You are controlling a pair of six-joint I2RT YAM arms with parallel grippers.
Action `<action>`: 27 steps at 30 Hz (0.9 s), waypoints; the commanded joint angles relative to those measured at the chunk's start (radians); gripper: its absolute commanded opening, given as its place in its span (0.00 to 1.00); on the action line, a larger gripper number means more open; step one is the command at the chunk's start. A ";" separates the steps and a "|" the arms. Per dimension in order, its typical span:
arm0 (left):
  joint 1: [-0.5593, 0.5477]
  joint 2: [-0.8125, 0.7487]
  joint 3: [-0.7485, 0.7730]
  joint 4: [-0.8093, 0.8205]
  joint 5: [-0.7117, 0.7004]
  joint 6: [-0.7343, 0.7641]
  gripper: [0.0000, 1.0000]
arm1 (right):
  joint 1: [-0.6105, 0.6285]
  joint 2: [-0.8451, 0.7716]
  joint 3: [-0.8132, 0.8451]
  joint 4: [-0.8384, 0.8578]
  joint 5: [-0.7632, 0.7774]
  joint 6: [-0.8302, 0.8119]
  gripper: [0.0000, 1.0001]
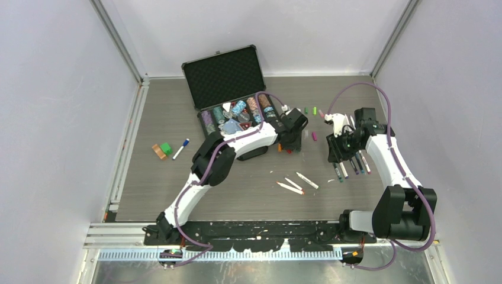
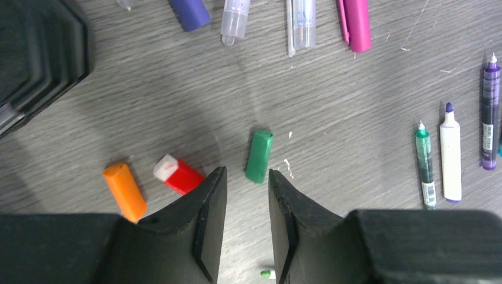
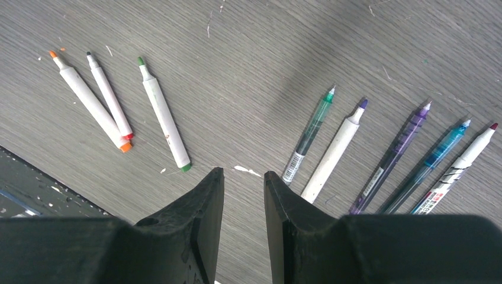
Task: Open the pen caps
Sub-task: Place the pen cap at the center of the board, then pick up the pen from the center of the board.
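Note:
My left gripper is open and empty, low over the table, in the top view just right of the case. A green cap lies just ahead of its fingertips, with a red cap and an orange cap to its left. Purple, clear and pink caps lie farther ahead. My right gripper is open and empty above bare table. Three uncapped white pens lie to its left. A row of several uncapped pens lies to its right, also in the top view.
An open black case with poker chips stands at the back centre, beside my left gripper. A blue-ended pen, a green block and an orange block lie at the left. Green and magenta caps lie between the grippers.

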 commanded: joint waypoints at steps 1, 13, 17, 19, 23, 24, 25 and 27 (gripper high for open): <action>0.001 -0.184 -0.040 0.014 -0.048 0.066 0.33 | -0.002 -0.028 -0.001 -0.003 -0.026 -0.006 0.37; 0.026 -0.775 -0.660 0.242 -0.298 0.366 0.69 | -0.002 -0.048 -0.003 -0.009 -0.073 -0.023 0.37; 0.213 -0.990 -0.902 0.296 -0.117 0.379 0.94 | -0.002 -0.065 -0.010 -0.022 -0.135 -0.056 0.37; 0.355 -1.062 -0.976 0.295 0.045 0.356 0.95 | -0.002 -0.076 -0.013 -0.029 -0.168 -0.076 0.37; 0.571 -1.138 -0.987 0.160 0.122 0.407 0.95 | -0.002 -0.098 -0.021 -0.030 -0.214 -0.091 0.37; 0.593 -1.145 -0.980 0.119 0.074 0.445 0.95 | -0.002 -0.100 -0.022 -0.030 -0.218 -0.091 0.37; 0.611 -1.148 -0.977 0.089 0.013 0.496 0.94 | -0.002 -0.100 -0.020 -0.030 -0.221 -0.091 0.37; 0.633 -1.148 -0.988 0.070 -0.086 0.611 0.95 | -0.002 -0.099 -0.019 -0.034 -0.221 -0.093 0.37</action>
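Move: The blue marker still to be opened lies some 45 cm left of the left hand and about level with it ahead, roughly 1 cm lower. The green block is about 5 cm farther left than the marker. The chip case's middle stands some 22 cm left of the hand and 11 cm ahead. The green cap just set down lies right under the parted fingertips, with the red cap about 4 cm left of it. From the right hand the blue marker is around 58 cm left, 3 cm ahead and 8 cm down. Leaving the green cap between its already parted fingers, the left hand rises about 15 cm while easing back a little and tipping its fingertips some 25 degrees outward. It then sweeps fast to the left past the chip case's front side towards the blue marker, about 36 cm in all, opening wide, sinking slightly and turning counter-clockwise. The right hand, empty, drifts a couple of centimetres left and up. ##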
